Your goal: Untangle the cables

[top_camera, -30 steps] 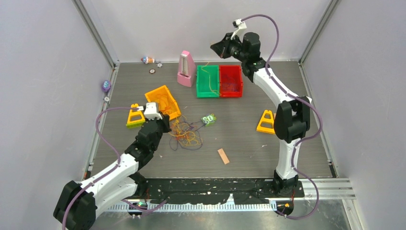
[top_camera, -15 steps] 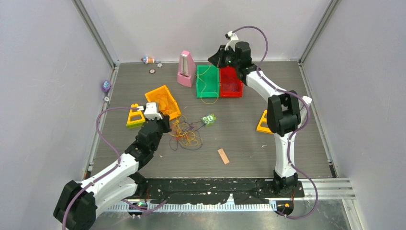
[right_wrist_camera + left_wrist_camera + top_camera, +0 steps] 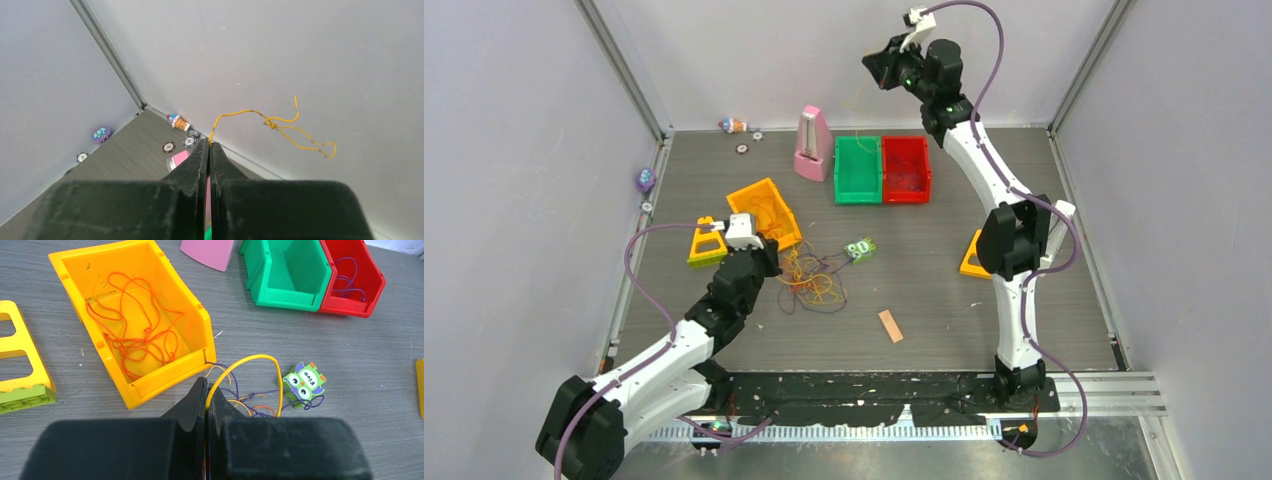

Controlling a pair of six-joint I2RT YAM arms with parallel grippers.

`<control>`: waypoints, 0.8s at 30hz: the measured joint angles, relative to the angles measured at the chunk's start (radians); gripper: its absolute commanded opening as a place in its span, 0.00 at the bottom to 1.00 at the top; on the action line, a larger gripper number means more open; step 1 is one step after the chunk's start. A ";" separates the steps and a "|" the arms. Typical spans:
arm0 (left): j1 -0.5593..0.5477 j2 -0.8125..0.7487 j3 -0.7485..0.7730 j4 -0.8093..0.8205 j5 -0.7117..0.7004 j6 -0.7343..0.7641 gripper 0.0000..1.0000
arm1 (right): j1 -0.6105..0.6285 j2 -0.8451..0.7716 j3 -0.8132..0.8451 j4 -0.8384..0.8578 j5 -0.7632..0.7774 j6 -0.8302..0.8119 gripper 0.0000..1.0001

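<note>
A tangle of thin orange, yellow and purple cables (image 3: 809, 282) lies on the table just right of my left gripper (image 3: 770, 264). That left gripper (image 3: 206, 386) is shut on a yellow cable (image 3: 250, 360), which arches out of the jaws and down beside the owl toy (image 3: 303, 381). An orange cable (image 3: 135, 335) sits in the orange bin (image 3: 197, 315). A purple cable (image 3: 347, 282) sits in the red bin (image 3: 372, 287). My right gripper (image 3: 878, 68) is raised high by the back wall. In the wrist view the right gripper (image 3: 209, 143) is shut on a yellow-orange cable (image 3: 280, 125) that curls in the air.
The green bin (image 3: 857, 172) and red bin (image 3: 906, 168) stand side by side at the back, with a pink metronome-shaped block (image 3: 812, 146) to their left. A yellow-green frame block (image 3: 707, 243), an orange wedge (image 3: 977, 256), a wooden chip (image 3: 890, 325) and small tokens (image 3: 742, 148) lie around.
My right arm dipped toward the green bin, then rose high toward the back wall, lifting the yellow-orange cable out of the bin. The left arm has not moved.
</note>
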 measured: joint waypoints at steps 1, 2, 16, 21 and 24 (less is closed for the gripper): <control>0.000 0.000 0.000 0.000 0.000 0.000 0.00 | 0.000 0.009 0.025 0.004 0.001 -0.006 0.05; 0.000 0.000 0.000 0.000 0.000 0.001 0.00 | 0.000 0.012 0.034 0.008 0.001 -0.011 0.05; 0.000 -0.003 0.000 0.000 -0.001 0.004 0.00 | 0.037 -0.008 -0.235 0.129 0.023 -0.109 0.05; 0.000 -0.005 0.000 0.000 -0.002 0.004 0.00 | 0.037 -0.034 -0.373 0.192 0.023 -0.107 0.05; 0.000 -0.005 0.000 0.000 -0.002 0.004 0.00 | 0.036 -0.056 -0.444 0.204 0.023 -0.105 0.05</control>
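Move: Right below the right hand lies the green bin, some 34 cm down, about 1 cm farther out and 2 cm to the left; that hand already holds a yellow cable dangling over it. The red bin stands about 9 cm to the hand's right, level with it in reach, and the pink metronome roughly 13 cm to its left and 3 cm farther out. From the left hand the green bin is about 31 cm ahead and 18 cm to the right. Lowering the yellow cable towards the green bin, the right hand first finishes a small rise of about 1 cm, then turns and sinks quickly, ending about 13 cm below its start. Its fingers keep their hold on the cable and tip down by some 10 degrees, from slightly raised to slightly below level. ##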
